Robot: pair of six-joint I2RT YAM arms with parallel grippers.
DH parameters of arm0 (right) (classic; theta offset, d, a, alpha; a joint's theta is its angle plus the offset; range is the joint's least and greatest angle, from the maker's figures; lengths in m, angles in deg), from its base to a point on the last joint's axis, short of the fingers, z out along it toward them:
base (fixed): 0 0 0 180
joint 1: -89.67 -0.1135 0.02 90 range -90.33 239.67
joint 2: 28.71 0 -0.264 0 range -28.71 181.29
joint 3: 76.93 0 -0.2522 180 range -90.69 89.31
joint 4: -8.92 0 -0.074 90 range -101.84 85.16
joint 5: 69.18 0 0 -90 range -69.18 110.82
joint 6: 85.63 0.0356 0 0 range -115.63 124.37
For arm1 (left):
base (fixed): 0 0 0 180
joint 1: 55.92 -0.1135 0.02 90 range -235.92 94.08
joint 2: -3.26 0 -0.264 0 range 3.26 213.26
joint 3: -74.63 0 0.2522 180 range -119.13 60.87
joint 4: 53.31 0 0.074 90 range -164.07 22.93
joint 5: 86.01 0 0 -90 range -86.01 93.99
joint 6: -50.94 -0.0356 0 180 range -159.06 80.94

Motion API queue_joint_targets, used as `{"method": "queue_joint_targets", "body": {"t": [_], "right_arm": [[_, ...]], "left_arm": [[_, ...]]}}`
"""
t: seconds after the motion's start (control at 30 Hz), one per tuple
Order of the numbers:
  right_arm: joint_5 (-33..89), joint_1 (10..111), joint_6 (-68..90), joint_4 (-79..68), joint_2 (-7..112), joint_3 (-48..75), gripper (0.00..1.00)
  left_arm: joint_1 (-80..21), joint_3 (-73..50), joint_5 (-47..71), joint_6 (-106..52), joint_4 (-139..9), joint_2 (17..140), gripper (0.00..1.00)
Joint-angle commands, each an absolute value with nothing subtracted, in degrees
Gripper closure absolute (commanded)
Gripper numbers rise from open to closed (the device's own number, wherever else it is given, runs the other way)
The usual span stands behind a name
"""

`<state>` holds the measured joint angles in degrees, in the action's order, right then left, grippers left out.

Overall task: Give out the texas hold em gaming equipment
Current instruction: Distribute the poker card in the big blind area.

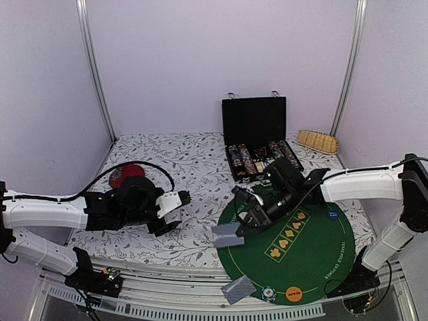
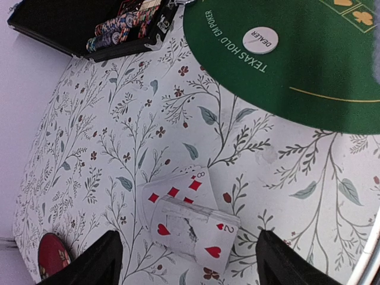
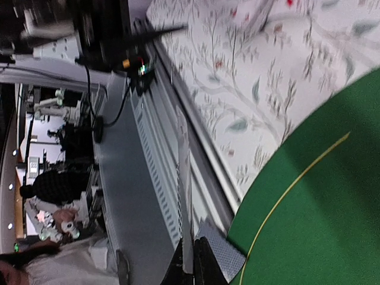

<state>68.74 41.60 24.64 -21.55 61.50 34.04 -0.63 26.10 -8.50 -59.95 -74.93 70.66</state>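
Note:
A small pile of face-up playing cards [image 2: 191, 221], a two of hearts over an eight of diamonds, lies on the floral cloth. My left gripper [image 2: 189, 237] stands open just above it, one black finger [image 2: 95, 261] on each side and neither touching. My right gripper [image 1: 251, 217] is shut on blue-grey backed playing cards [image 1: 227, 234] held over the left edge of the green mat [image 1: 314, 261]. In the right wrist view they show edge-on [image 3: 187, 196]. More face-down cards [image 1: 239, 289] lie at the mat's near edge. The white dealer disc [image 2: 260, 40] sits on the mat.
An open black case [image 1: 257, 120] with rows of striped chips [image 1: 261, 157] stands behind the mat. A blue disc [image 1: 332, 215], an orange disc [image 1: 293, 293] and a chip [image 1: 269, 293] lie on the mat. The red dish [image 1: 127, 175] is behind my left arm. The woven basket [image 1: 317, 140] is at the back right.

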Motion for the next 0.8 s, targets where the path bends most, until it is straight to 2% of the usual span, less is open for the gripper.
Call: {"method": "queue_joint_targets", "body": {"t": [0.0, 0.07, 0.2, 0.47, 0.6, 0.67, 0.7, 0.77], "right_arm": [[73.6, 37.7, 29.4, -17.9, 57.5, 43.4, 0.98], [74.9, 36.7, 33.9, -11.6, 56.2, 48.7, 0.98], [75.0, 33.3, 38.7, -8.2, 55.3, 53.6, 0.98], [73.6, 30.1, 39.4, -3.9, 60.4, 53.4, 0.97], [71.4, 29.9, 35.3, -9.9, 64.3, 51.1, 0.88], [70.3, 29.8, 33.2, -12.8, 64.9, 50.0, 0.80], [68.9, 29.9, 32.4, -15.1, 65.0, 49.0, 0.73], [65.0, 29.9, 29.8, -20.4, 64.6, 46.8, 0.67]], "left_arm": [[-1.6, 24.7, -8.4, -59.1, -76.1, 70.6, 0.20], [-1.6, 24.7, -8.7, -59.1, -76.0, 71.0, 0.20], [-1.6, 24.6, -8.5, -59.1, -76.0, 71.7, 0.20], [-1.6, 24.6, -8.2, -59.1, -76.1, 71.4, 0.20], [-1.6, 24.6, -8.2, -59.1, -76.2, 71.5, 0.20], [-1.6, 24.6, -8.1, -59.2, -76.3, 71.6, 0.20], [-1.6, 24.6, -8.2, -59.2, -76.2, 71.6, 0.20], [-1.6, 24.7, -8.1, -59.1, -76.3, 71.8, 0.20]]}}
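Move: My right hand, shut on a playing card, hangs some 11 cm above the table. The card already lying at the mat's near-left rim is about 15 cm back from this hand, level sideways. Beside that card, the blue-white chip is roughly 10 cm to its right and 2 cm nearer me, the orange button some 18 cm right; the dealer button is about 9 cm ahead of the hand. From my left hand the lying card is roughly 20 cm back and 19 cm right. I swing my right hand quickly back about 11 cm and down towards the lying card, turning the wrist some 20 degrees so the fingers aim more backward. The backward travel eases off, then I sink the last 3 cm nearly straight down and begin to open the fingers, bringing my card over the first one. ##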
